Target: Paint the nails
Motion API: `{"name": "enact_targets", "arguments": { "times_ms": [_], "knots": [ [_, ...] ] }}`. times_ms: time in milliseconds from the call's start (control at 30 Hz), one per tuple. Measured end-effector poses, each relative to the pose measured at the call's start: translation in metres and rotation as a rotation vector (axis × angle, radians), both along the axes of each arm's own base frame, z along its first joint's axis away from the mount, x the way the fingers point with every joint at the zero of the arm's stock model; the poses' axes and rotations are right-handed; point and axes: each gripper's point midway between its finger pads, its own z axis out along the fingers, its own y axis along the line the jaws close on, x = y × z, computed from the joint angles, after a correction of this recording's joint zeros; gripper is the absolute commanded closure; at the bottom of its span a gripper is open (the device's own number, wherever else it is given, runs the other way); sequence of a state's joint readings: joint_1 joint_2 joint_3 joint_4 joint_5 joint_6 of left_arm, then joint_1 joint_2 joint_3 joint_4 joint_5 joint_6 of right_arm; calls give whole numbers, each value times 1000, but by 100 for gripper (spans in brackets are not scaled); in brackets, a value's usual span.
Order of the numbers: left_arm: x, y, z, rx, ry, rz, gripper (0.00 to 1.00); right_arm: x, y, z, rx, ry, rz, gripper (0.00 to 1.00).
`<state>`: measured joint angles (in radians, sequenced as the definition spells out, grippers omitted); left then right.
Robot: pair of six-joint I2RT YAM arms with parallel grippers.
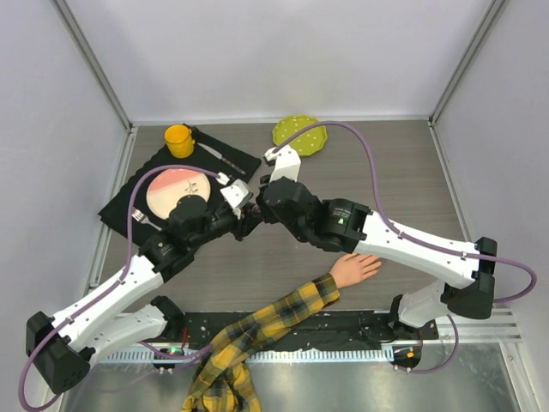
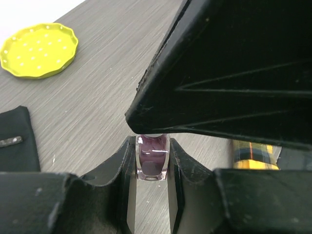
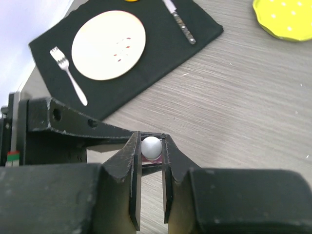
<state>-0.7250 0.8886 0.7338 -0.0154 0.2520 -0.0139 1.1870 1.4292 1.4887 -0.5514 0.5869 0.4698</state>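
Note:
A small glass polish bottle [image 2: 152, 158] with purple liquid hangs above the table, and my left gripper [image 2: 152, 163] is shut on its sides. My right gripper [image 3: 151, 144] comes down from above and is shut on the bottle's round pale cap [image 3: 151, 146]. In the top view the left gripper [image 1: 243, 216] and right gripper [image 1: 261, 204] meet at mid-table and hide the bottle. The mannequin hand [image 1: 356, 268] lies palm down in front of the right arm, in a yellow-and-black plaid sleeve [image 1: 257, 330]. Its nails are too small to make out.
A black mat [image 1: 129, 193] at the back left carries a pink plate [image 1: 176, 189], a fork [image 3: 68, 73] and a knife [image 3: 180, 22]. A yellow cup [image 1: 178, 140] stands at its far corner. A yellow-green dotted plate [image 1: 300, 135] lies at the back centre.

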Motion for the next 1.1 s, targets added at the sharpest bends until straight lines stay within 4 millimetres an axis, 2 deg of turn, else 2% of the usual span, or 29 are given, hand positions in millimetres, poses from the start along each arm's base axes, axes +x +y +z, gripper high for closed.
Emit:
{"name": "enact_targets", "arguments": {
  "times_ms": [167,267,300,367,400,467,500,600,767,833,900,1100],
  "knots": [
    [3,1,-1,-10,-16,15,100,2,-1,-1,28,1,-72,98],
    [3,1,0,-16,-23,16,100,2,-1,0,36,-3,-80,83],
    [3,2,0,-17,-25,16,100,2,-1,0,37,-3,-79,75],
    [2,2,0,-20,-28,16,100,1,-1,1,41,-4,-78,69],
    [2,2,1,-23,-30,15,100,0,-1,1,44,-4,-74,61],
    [3,1,6,-38,-46,16,100,-4,0,1,50,3,-57,52],
    [3,1,10,-48,-57,17,100,-7,-1,-1,44,6,-41,41],
    [1,3,17,-64,-74,16,100,-10,-7,5,49,-8,-25,32],
    [0,3,25,-84,-97,16,100,-21,-25,27,57,-53,48,27],
    [-1,2,25,-85,-96,8,100,-27,-32,39,66,-74,101,18],
    [-4,0,26,-87,-95,-12,100,-32,-39,47,74,-91,165,18],
    [-44,-26,24,-104,-42,-295,100,-30,-55,54,111,-72,407,26]
  ]
}}
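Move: The nail polish bottle sits upright between my two hands: my left fingers hold its glass body, and my right fingers grip its white cap, so its middle is about 2 cm below my right hand point. Down on the table some 25 cm lower, counted from my right hand, the knife lies about 19 cm ahead and 11 cm left, the white plate 11 cm ahead and 22 cm left, and the yellow dish 26 cm ahead and 10 cm right. I hold the cap still for a moment, then spread my right fingers wide, let go of it and lift that hand off up and to the right, also somewhat back, about 8 cm in all, swinging the wrist some 25 degrees counter-clockwise as it leaves. My left hand keeps its pinch on the glass, rises slightly, then near the end pulls back and a little right, turning clockwise. ##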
